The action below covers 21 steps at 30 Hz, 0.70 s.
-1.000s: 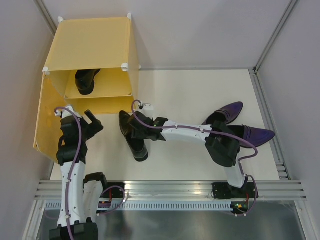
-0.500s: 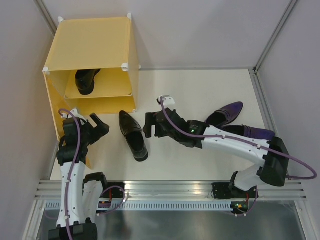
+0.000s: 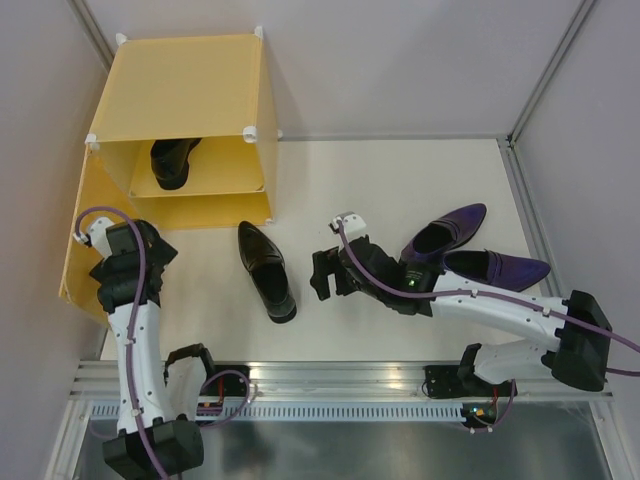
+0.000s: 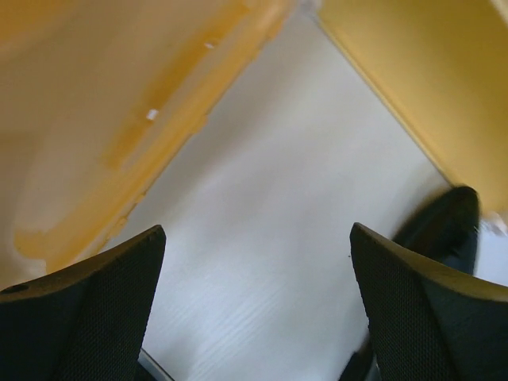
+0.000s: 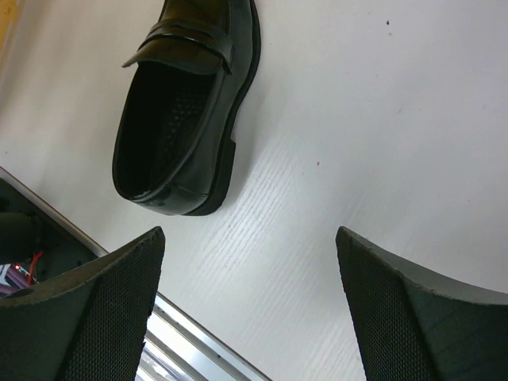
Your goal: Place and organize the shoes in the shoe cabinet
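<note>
The yellow shoe cabinet (image 3: 185,90) stands at the back left with its door (image 3: 78,245) swung open. One black shoe (image 3: 172,160) rests on its inner shelf. A second black shoe (image 3: 266,270) (image 5: 186,103) lies on the table in front of the cabinet, touched by neither gripper. Two purple shoes (image 3: 447,230) (image 3: 497,267) lie to the right. My right gripper (image 3: 325,275) (image 5: 250,309) is open and empty just right of the loose black shoe. My left gripper (image 3: 150,250) (image 4: 258,309) is open and empty beside the door (image 4: 95,119), with a black shoe's toe (image 4: 448,226) at its right.
Grey walls close in the white table (image 3: 380,180) on three sides. A metal rail (image 3: 330,375) runs along the near edge by the arm bases. The open door stands out at the table's left edge.
My right gripper opened, let go of the black shoe on the table and drew back to the right. My left arm swung left toward the open door.
</note>
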Tool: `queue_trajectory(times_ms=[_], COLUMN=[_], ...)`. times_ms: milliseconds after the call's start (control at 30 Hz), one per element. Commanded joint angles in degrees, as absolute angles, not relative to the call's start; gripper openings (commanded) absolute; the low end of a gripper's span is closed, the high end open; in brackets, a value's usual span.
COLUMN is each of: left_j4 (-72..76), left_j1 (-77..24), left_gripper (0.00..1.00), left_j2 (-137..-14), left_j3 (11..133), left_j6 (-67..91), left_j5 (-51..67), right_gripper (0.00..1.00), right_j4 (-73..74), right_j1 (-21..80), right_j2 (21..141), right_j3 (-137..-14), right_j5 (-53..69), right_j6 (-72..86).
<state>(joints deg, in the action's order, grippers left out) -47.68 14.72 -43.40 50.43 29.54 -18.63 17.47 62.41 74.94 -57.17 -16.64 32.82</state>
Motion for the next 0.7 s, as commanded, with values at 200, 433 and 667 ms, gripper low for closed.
queue_trajectory(times_ms=[200, 433, 667], left_j4=[-47.8, -47.4, -45.6], left_j1=[23.8, 20.5, -8.9], left_gripper=[1.0, 0.99, 0.99], left_j2=[-43.6, -41.5, -40.7], left_j3=[54.4, 49.2, 41.1], left_j6=[33.9, 30.9, 45.0], left_j5=[-15.9, 10.4, 0.3], right_gripper=[0.92, 0.92, 0.92], right_j4=[14.4, 14.5, 14.1], right_j1=[62.6, 62.6, 62.5], right_j2=[65.4, 61.8, 61.1], right_j3=[-50.0, -47.6, -45.5], right_j5=[-17.3, -18.2, -19.2], right_j6=[28.2, 26.7, 27.0])
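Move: The black loafer lying on the table is about 20 cm to the right of my left hand, roughly level with it and some 12 cm below. The open cabinet door stands about 11 cm to that hand's left, and the loafer already on the shelf is some 18 cm straight ahead at about its height. From my right hand, the table loafer lies about 13 cm left, 5 cm ahead and 10 cm down; the nearer purple shoe is some 27 cm right and 14 cm ahead. I finish shoving the cabinet door outward with my open left hand, about 4 cm left and slightly back, then reverse and sweep some 16 cm right towards the black loafer on the table, sinking near the end as the wrist swings clockwise and rolls over. My empty right hand keeps easing away from that loafer, over 4 cm to the right, fingers staying open. ##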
